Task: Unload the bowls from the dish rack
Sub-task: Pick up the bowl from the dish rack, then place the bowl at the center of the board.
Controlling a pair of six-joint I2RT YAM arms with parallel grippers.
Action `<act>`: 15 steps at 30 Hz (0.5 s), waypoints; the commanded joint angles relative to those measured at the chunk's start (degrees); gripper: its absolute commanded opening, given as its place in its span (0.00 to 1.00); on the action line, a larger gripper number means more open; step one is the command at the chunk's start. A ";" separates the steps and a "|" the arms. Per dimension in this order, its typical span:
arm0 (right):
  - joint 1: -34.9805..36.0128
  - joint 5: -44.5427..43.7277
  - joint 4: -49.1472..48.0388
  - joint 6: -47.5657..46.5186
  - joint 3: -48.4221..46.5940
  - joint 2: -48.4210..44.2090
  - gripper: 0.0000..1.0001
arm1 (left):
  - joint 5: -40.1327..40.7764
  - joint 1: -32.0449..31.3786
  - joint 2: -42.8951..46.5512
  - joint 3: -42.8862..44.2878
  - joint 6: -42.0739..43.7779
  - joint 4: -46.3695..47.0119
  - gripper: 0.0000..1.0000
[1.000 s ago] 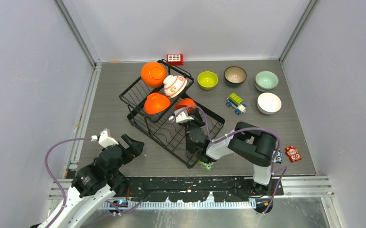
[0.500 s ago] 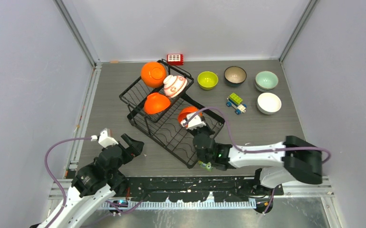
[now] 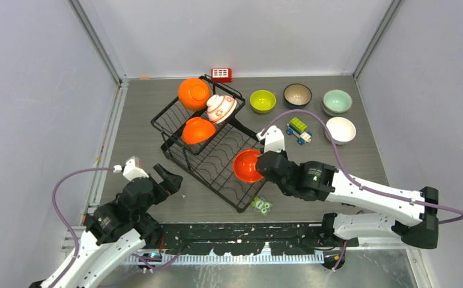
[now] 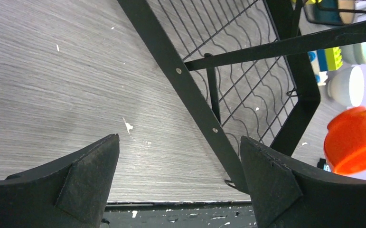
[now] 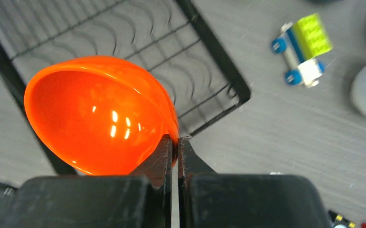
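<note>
The black wire dish rack [image 3: 214, 159] lies across the middle of the table. Its far section holds two orange bowls [image 3: 194, 93] [image 3: 197, 130] and a white floral bowl [image 3: 221, 108]. My right gripper [image 5: 175, 142] is shut on the rim of a third orange bowl [image 5: 100, 114], which hangs tilted over the rack's near right corner [image 3: 248, 165]. My left gripper [image 4: 179, 137] stands open and empty just off the rack's near left bar [image 4: 190, 85]. Lime green [image 3: 262, 101], dark brown [image 3: 297, 94], mint [image 3: 337, 101] and white [image 3: 340, 130] bowls sit on the table at the far right.
A red gridded block [image 3: 221, 74] lies behind the rack. A toy car [image 3: 298, 129] stands between the rack and the white bowl. A small green toy figure [image 3: 262, 206] lies by the rack's near corner. Walls close in the table on three sides.
The right arm has swung out to the right and carried the orange bowl from the rack's middle to its near right corner. The left gripper has opened a little wider.
</note>
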State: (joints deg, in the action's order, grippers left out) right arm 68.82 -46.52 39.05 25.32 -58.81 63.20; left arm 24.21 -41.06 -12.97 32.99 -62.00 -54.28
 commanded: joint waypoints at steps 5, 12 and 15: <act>-6.42 31.10 10.65 11.27 -3.95 -5.90 0.01 | -7.13 0.28 0.59 1.05 3.81 3.09 1.00; -8.98 45.49 10.17 12.01 -2.01 -5.87 0.01 | -16.25 0.28 -5.62 8.62 11.94 -0.10 1.00; -9.03 48.31 10.58 11.45 -2.28 -3.16 0.01 | -22.05 0.27 -11.56 12.73 14.47 -0.63 1.00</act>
State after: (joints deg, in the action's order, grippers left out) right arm 59.99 -7.11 50.74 35.75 -60.20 57.95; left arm 10.96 -41.06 -18.20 40.16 -53.74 -54.96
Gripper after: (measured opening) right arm 0.055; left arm 0.995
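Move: The right gripper already holds the orange bowl, its middle about 5 cm left of the pads and 1 cm ahead. The open left gripper, where it is being taken, lies some 26 cm left, 6 back and 6 lower. From the right hand, the rack's near corner is roughly 12 cm back, 6 left, the owl toy 11 back, 1 right, both about 20 below. From the left hand, the bowl is about 21 cm right, 6 ahead, 5 higher. Right hand draws the gripped bowl back 8 cm, tipping down 30 degrees, while the open left rises rightward towards it. ##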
